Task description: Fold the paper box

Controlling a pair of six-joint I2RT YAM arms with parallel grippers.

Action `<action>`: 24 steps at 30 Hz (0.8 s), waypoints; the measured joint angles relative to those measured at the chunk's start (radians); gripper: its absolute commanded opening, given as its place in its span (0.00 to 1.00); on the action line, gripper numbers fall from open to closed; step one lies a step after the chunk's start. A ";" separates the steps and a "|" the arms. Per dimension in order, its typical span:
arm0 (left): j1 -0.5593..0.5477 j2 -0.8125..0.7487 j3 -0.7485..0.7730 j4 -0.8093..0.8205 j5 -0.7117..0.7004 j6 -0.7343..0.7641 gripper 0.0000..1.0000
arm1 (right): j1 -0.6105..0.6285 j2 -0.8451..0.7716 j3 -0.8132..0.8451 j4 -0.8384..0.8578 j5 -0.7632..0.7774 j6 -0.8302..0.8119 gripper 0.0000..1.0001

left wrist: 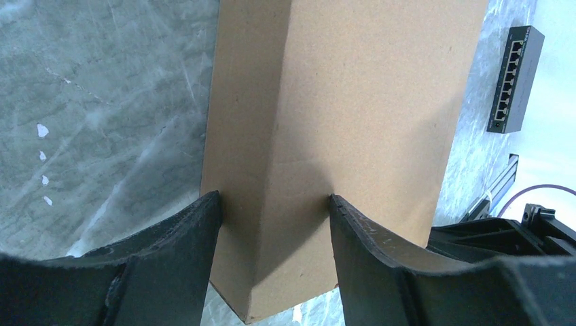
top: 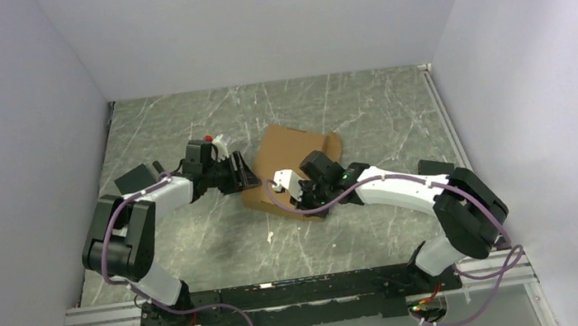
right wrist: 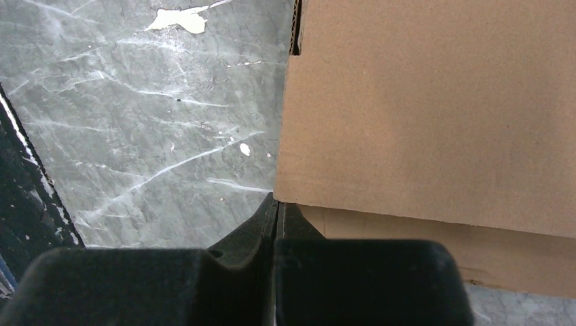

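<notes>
The paper box (top: 293,154) is a brown cardboard piece, partly folded, lying mid-table. My left gripper (top: 247,172) is at its left side. In the left wrist view the jaws (left wrist: 272,200) stand apart, straddling a folded ridge of the box (left wrist: 353,102), with both fingertips (left wrist: 212,200) up against the cardboard. My right gripper (top: 311,198) is at the box's near edge. Its fingers (right wrist: 277,204) are pressed together with nothing between them, tips touching the corner under the top panel (right wrist: 435,102). A lower cardboard layer (right wrist: 475,251) shows beneath that panel.
A black network switch (left wrist: 514,78) lies near the right wall, seen as a dark block (top: 136,179) from above. The metal mounting rail (top: 285,296) runs along the near edge. White walls close in three sides. White specks (right wrist: 180,19) dot the marble tabletop.
</notes>
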State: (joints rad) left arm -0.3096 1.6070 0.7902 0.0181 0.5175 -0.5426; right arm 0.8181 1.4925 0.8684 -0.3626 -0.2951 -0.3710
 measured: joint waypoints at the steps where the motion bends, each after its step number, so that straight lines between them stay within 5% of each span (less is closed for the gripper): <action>1: 0.000 0.001 0.001 0.000 0.000 0.000 0.62 | 0.000 0.000 0.000 -0.001 0.000 -0.001 0.06; 15: -0.007 0.019 0.017 0.000 0.002 -0.001 0.63 | -0.011 -0.031 0.001 -0.049 -0.048 -0.073 0.46; 24: -0.019 0.023 0.024 -0.012 0.008 -0.008 0.67 | -0.176 -0.185 0.001 -0.048 -0.171 -0.137 0.53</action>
State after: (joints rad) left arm -0.3290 1.6299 0.8143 0.0063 0.5255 -0.5507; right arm 0.6422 1.3071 0.8692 -0.4103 -0.4660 -0.5076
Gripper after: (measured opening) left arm 0.650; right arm 0.527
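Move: The right hand's shut fingertips are at the lid's near-right corner. The flap sticking out along the box's right side has its middle about 8 cm ahead of them, 6 cm to the right and a little lower; the box middle lies some 9 cm ahead and 3 cm left. The left hand straddles the lid's left edge right at its fingers, with the near-left corner about 4 cm back and 2 cm left, and the box middle 9 cm to its right. The right hand first spreads its shut fingers to about half open while staying almost in place at the lid's near-right corner, then comes free and lifts faster and faster, about 6 cm up, also drifting some 2.5 cm forward and to the right as its wrist tilts roughly 10 degrees, left side up. The left hand, its finger gap unchanged, stays against the box's left side and eases about 1 cm to the right with it, bracing the box. ##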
